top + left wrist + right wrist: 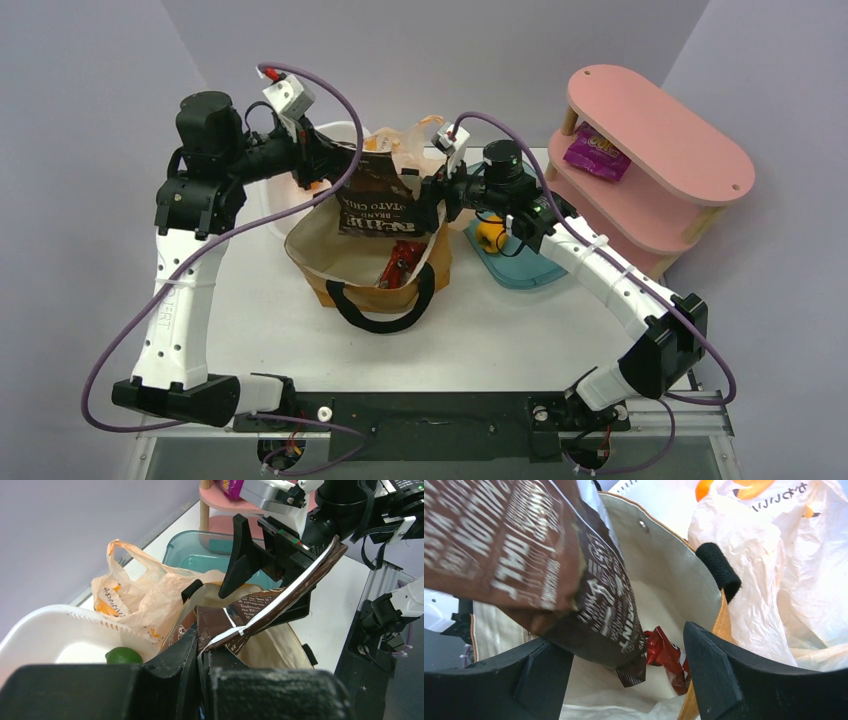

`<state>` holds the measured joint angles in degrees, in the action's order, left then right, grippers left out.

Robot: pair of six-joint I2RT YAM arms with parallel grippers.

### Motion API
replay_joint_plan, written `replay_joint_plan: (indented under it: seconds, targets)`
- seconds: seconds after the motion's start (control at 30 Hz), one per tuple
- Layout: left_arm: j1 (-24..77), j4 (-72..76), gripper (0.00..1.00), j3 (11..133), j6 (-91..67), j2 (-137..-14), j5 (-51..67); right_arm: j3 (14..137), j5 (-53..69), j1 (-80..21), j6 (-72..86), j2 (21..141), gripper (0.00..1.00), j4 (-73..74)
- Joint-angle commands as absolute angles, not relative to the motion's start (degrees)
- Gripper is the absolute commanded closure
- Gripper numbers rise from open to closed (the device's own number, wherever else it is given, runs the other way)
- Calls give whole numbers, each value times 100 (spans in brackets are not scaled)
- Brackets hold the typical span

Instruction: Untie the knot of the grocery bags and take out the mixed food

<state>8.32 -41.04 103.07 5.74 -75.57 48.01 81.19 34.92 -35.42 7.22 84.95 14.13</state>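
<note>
My left gripper (206, 652) is shut on the top edge of the dark brown snack bag (375, 200), which hangs over the mustard tote (325, 285). The right gripper (629, 667) is open, its fingers (711, 675) standing either side of the snack bag's (549, 555) lower end above the tote's pale inside (659, 580). A red Doritos bag (666, 657) lies at the bottom of the tote. Behind the tote slumps the peach plastic bag (408, 140). A small green round fruit (123, 655) rests in the white tub (45, 625).
A teal tub (525, 265) to the right of the tote holds a yellow round item (490, 235). The pink two-level shelf (660, 130) at the far right carries a purple snack packet (597, 152). The tote's black strap (385, 320) hangs toward the near side.
</note>
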Motion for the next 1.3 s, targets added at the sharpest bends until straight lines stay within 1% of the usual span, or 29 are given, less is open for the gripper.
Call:
replay_joint_plan:
  seconds: [0.0,0.03,0.1,0.13,0.17,0.2,0.33,0.37,0.4,0.43,0.47,0.53,0.57,0.6,0.63,0.7,0.8,0.9,0.97,1.0,1.03,1.17,1.23,1.27]
  targets:
    - [1280,-3457,100,10209,352,-7418,4590,8107,3821,-3697,873,8371,29,815]
    - [1356,-3451,100,10102,380,-7409,4522,8142,3818,-3703,885,8419,31,731]
    - [1543,-3448,100,9883,468,-7341,4475,8271,3791,-3709,917,8542,56,695]
    - [1581,-3464,100,9802,524,-7274,4496,8328,3758,-3685,897,8595,84,716]
    - [1582,-3512,100,9644,775,-7240,4574,8425,3738,-3653,901,8664,93,759]
    - [1578,-3732,100,9590,998,-7152,4607,8462,3729,-3572,942,8700,100,766]
    - [1384,-5139,100,9642,2896,-7006,4697,8602,3671,-3308,1093,8769,100,765]
    - [1369,-5811,100,9811,3613,-7028,4735,8608,3664,-3271,1100,8777,100,765]
    - [1375,-6144,100,9889,4166,-7094,4772,8610,3665,-3222,1112,8786,100,765]
    - [1407,-6651,100,9993,4316,-7166,4777,8607,3669,-3206,1126,8792,100,765]
    - [1433,-6846,100,10006,4546,-7182,4820,8607,3695,-3192,1130,8803,100,756]
    - [1624,-7396,99,9796,4957,-7193,4722,8589,3775,-3190,1172,8807,100,667]
    - [1850,-7553,87,9688,5006,-7146,4602,8571,3842,-3195,1225,8794,100,602]
    - [1927,-7551,82,9469,4952,-7111,4341,8545,3872,-3206,1228,8768,100,504]
    - [1965,-7451,74,9397,4875,-7053,4267,8535,3910,-3232,1162,8739,100,485]
    - [1819,-7208,67,9429,4480,-7049,4256,8464,3887,-3268,925,8620,100,472]
    - [1344,-6769,61,10107,3337,-7154,4888,8296,3751,-3303,559,8410,100,516]
    - [626,-5850,59,10464,2445,-7152,5448,8237,3710,-3323,268,8352,100,595]
    - [365,-5264,57,10623,1860,-7176,5657,8173,3651,-3381,-39,8271,100,681]
    - [319,-4957,54,10733,1474,-7222,5672,8132,3636,-3409,-182,8220,100,748]
    - [288,-4887,53,10807,1343,-7354,5703,8108,3614,-3478,-423,8183,100,829]
    - [442,-4880,52,11187,1040,-7841,5628,8085,3620,-3669,-985,8118,100,1031]
    - [699,-4998,51,11241,1332,-8016,5344,8065,3622,-3726,-1124,8090,100,1057]
    - [1040,-5292,51,11250,1549,-8064,5203,8058,3597,-3759,-1182,8079,100,1060]
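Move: The brown chip bag hangs from the left fingers, its middle roughly 6 cm right of that hand, 3 back and 10 below. From the open right hand it is about 8 cm left, level fore and aft, 2 above. Also from the right hand, the orange tote is some 13 cm left, 2 back and 19 below, and the red packet inside it about 7 left, 2 back, 24 below; the plastic bag stands 15 ahead, 3 left, 22 below. Right hand pinches the chip bag's right corner while left lowers it about 12 cm, lets go, climbs back. ##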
